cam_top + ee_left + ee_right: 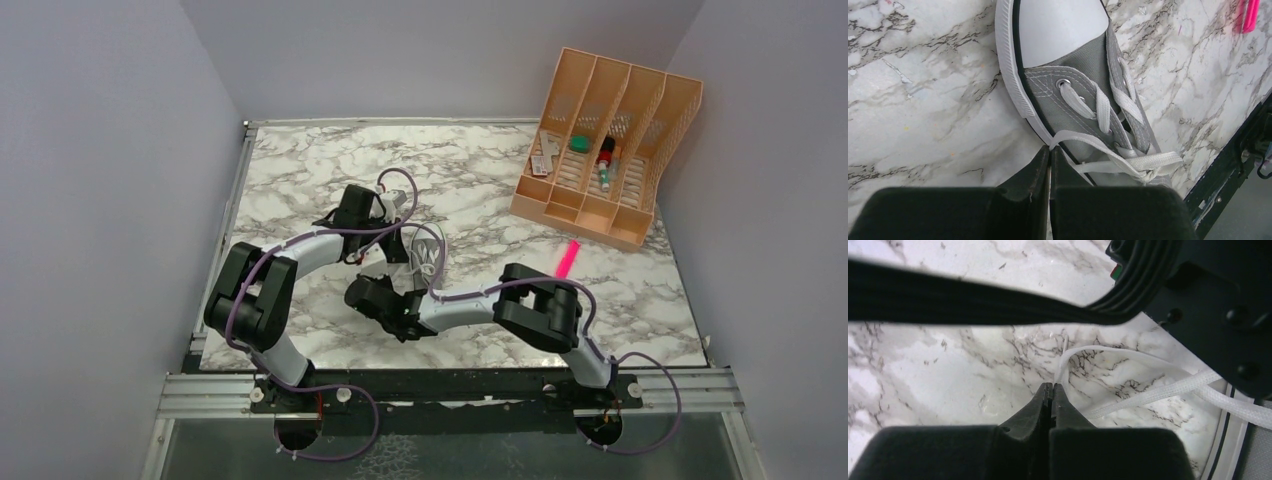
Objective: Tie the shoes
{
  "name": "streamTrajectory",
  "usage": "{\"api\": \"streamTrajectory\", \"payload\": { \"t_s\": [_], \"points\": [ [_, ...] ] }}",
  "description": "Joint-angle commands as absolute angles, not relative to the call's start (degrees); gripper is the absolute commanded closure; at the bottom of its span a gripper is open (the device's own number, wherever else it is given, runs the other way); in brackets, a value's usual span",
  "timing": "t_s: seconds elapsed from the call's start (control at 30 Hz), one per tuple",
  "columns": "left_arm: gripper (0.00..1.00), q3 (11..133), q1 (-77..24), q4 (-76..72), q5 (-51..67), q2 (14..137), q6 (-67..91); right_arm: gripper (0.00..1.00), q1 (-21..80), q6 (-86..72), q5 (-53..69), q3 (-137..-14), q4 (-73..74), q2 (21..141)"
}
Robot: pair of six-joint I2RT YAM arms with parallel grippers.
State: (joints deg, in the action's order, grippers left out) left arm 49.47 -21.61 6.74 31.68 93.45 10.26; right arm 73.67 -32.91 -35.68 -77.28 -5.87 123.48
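The grey shoe point(1083, 65) with its white toe cap lies on the marble table, its white laces point(1108, 107) crossed and knotted. My left gripper point(1049, 148) is shut on a white lace strand beside the sole; that strand runs back to the knot point(1148, 173). My right gripper point(1052, 385) is shut, with the bend of a white lace point(1062, 364) at its fingertips; the shoe's sole rim point(1229, 435) shows at the lower right. From above, the shoe point(428, 258) is mostly in view, just right of the left gripper point(372, 262) and behind the right arm.
A peach desk organizer point(600, 150) with small items stands at the back right. A pink marker point(567, 258) lies on the marble right of the shoe. The left arm's cable point(998, 302) crosses the right wrist view. Grey walls close in both sides.
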Motion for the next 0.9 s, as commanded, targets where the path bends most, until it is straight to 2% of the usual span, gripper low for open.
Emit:
{"api": "streamTrajectory", "payload": {
  "t_s": [0.0,0.17,0.33,0.47,0.63,0.8,0.87],
  "points": [
    [0.96,49.06,-23.26,8.17,34.02,92.84,11.09,0.99,73.86,-25.9,-23.66,-71.8,-3.27,119.28],
    [0.95,47.45,-23.03,8.26,33.86,89.87,13.65,1.0,73.76,-26.79,-6.36,-61.55,-9.19,108.23],
    [0.96,44.43,-23.09,6.03,35.6,87.24,18.1,0.99,73.84,-30.07,2.79,-55.71,-5.46,102.25],
    [0.95,43.77,-23.03,5.88,35.29,87.18,19.18,0.99,73.82,-31.64,1.74,-51.16,-4.76,95.92],
    [0.96,44.22,-23.12,6.47,34.86,86.84,18.89,1.0,73.85,-32.34,-6.44,-52.94,3.83,92.51],
    [0.96,46.84,-23.01,8.18,34.9,88.74,16.83,0.99,73.91,-34.38,-13.07,-57.22,3.04,95.43],
    [0.96,47.63,-23.07,9.36,34.83,88.96,16.14,0.89,73.92,-38.38,-18.58,-59.61,6.01,95.91]
  ]
}}
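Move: A white lace lies at the tips of my freshly shut right fingers, about 1 cm below; the lace knot is about 13 cm to their right, 3 cm farther out and 3 cm higher, with the shoe's heel opening 14 cm right, 3 cm nearer me and 2 cm up. My left fingers hold a lace loop beside the shoe: from them the knot is some 4 cm back, 5 cm right, about level, and the toe cap 5 cm ahead, 5 cm right, 2 cm lower. I sweep my shut right hand quickly back about 12 cm from the lace, also drifting some 7 cm right, then lift about 5 cm while easing slightly forward; its fingers tip down and turn counter-clockwise about 20 degrees each. My left hand keeps its pinch on the loop and draws back 3.5 cm along the shoe's side, closer to the knot. ##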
